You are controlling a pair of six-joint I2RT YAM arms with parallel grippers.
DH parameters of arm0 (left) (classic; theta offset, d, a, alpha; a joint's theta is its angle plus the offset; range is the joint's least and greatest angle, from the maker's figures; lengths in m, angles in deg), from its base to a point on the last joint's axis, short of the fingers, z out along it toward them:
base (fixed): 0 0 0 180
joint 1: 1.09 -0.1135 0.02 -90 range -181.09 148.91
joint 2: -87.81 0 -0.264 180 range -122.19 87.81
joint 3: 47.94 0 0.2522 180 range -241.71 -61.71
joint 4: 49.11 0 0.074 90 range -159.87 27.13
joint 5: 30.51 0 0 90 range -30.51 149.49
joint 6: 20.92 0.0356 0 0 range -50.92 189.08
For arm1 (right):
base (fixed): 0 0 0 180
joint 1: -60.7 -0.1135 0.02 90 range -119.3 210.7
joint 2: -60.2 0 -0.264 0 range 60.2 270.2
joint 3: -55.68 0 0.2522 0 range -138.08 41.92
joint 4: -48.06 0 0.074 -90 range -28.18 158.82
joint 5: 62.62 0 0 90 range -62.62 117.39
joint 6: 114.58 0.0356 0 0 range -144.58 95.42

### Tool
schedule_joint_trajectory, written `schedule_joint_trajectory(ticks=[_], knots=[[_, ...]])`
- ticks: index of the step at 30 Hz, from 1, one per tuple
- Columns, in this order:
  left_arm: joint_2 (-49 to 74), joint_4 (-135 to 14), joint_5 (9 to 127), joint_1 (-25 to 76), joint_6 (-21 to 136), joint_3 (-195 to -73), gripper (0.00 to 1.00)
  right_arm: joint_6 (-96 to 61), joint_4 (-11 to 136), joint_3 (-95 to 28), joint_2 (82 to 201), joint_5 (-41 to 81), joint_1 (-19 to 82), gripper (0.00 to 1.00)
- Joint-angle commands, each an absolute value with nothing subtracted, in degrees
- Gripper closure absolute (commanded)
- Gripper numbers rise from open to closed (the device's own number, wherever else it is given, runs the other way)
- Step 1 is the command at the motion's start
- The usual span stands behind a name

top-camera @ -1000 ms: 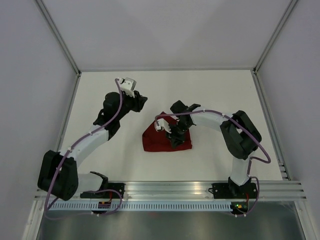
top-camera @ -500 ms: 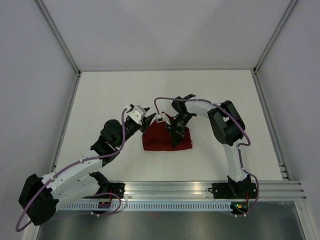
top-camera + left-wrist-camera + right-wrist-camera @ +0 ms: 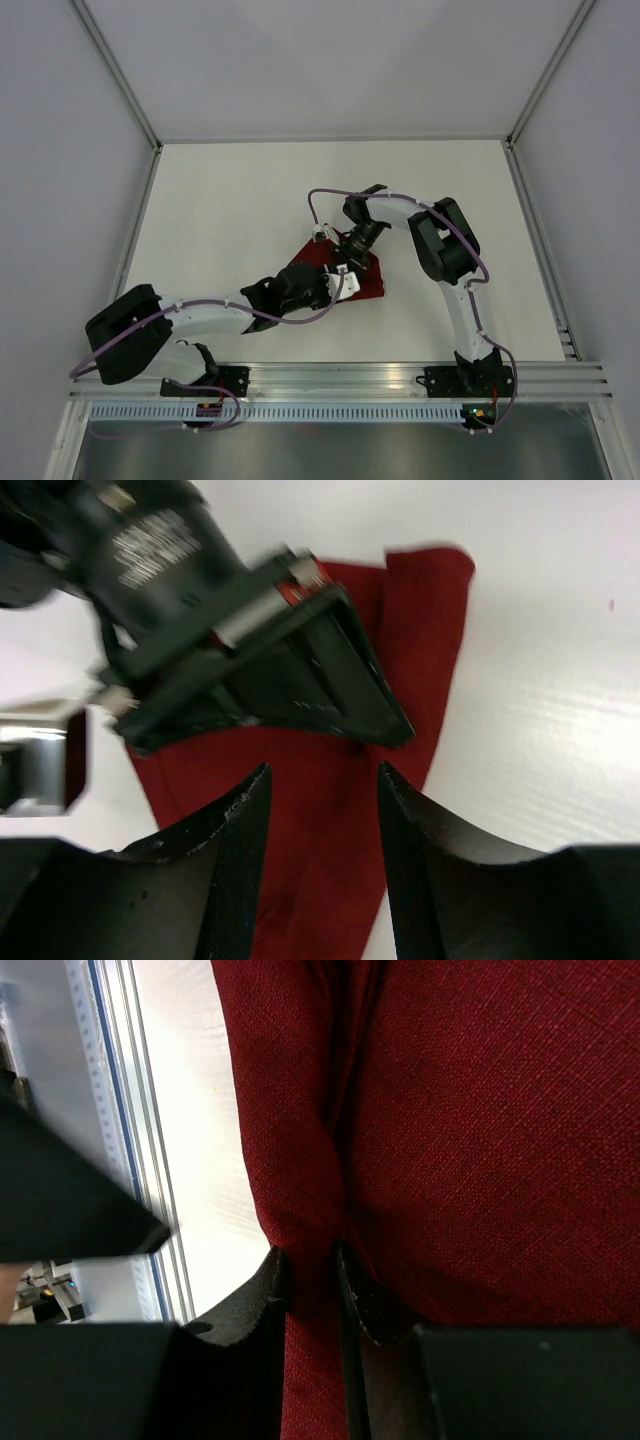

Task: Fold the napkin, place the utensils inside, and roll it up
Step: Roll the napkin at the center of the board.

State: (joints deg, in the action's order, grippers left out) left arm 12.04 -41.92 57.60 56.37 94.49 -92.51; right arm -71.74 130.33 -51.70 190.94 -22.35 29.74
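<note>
The dark red napkin (image 3: 368,284) lies folded on the white table, partly covered by both grippers. My right gripper (image 3: 351,257) comes down on it from behind. In the right wrist view that gripper (image 3: 311,1268) is shut on a raised fold of the napkin (image 3: 480,1110). My left gripper (image 3: 337,284) reaches in low from the near left. It is open (image 3: 322,782) just over the napkin (image 3: 425,630), with cloth showing between its fingers (image 3: 240,830) and the right gripper's black body just ahead. No utensils are in view.
A metal rail (image 3: 340,376) runs along the near edge, also seen as the rail (image 3: 110,1110) in the right wrist view. Grey walls with metal posts (image 3: 120,80) enclose the white table (image 3: 230,190) on three sides.
My left arm has swung from the back left down to the napkin's near side, and its jaws have widened. The right gripper has stayed shut on the napkin's fold.
</note>
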Motion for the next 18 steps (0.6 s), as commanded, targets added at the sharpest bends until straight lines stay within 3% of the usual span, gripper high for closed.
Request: schedule_joint_trajectory(ticks=[1,15,18], knots=[[7.84,-43.88,58.7,57.53,98.78,-94.4,0.48,-73.54,125.63,-51.86,196.08,-11.37,30.64,1.0],[-3.24,-45.29,58.7,59.03,101.07,-98.09,0.47,-73.27,125.98,-52.12,196.61,-10.85,31.26,0.99],[-5.35,-45.64,59.22,58.94,100.63,-99.05,0.58,-73.19,126.07,-52.12,196.52,-10.67,31.26,0.99]])
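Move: The near folded edge of the napkin, where the left fingers are about to go, is about 8 cm below the left hand, 1 cm back and 1 cm to its right. The right gripper's fingers are already on that edge, some 3 cm to the left hand's right and 8 cm below. The napkin's right end is about 7 cm to the left hand's right, its left corner roughly 12 cm to the left. From the right hand, the spot lies about 2 cm left and 1 cm back. The left fingertips come down astride the napkin's near fold, right beside the right gripper's fingers, and start to close on it. The hand sinks about 8 cm, most of it early on, drifting only slightly back and right while it rolls some 15 degrees, left side rising. The right hand stays put and keeps its pinch on the fold. ##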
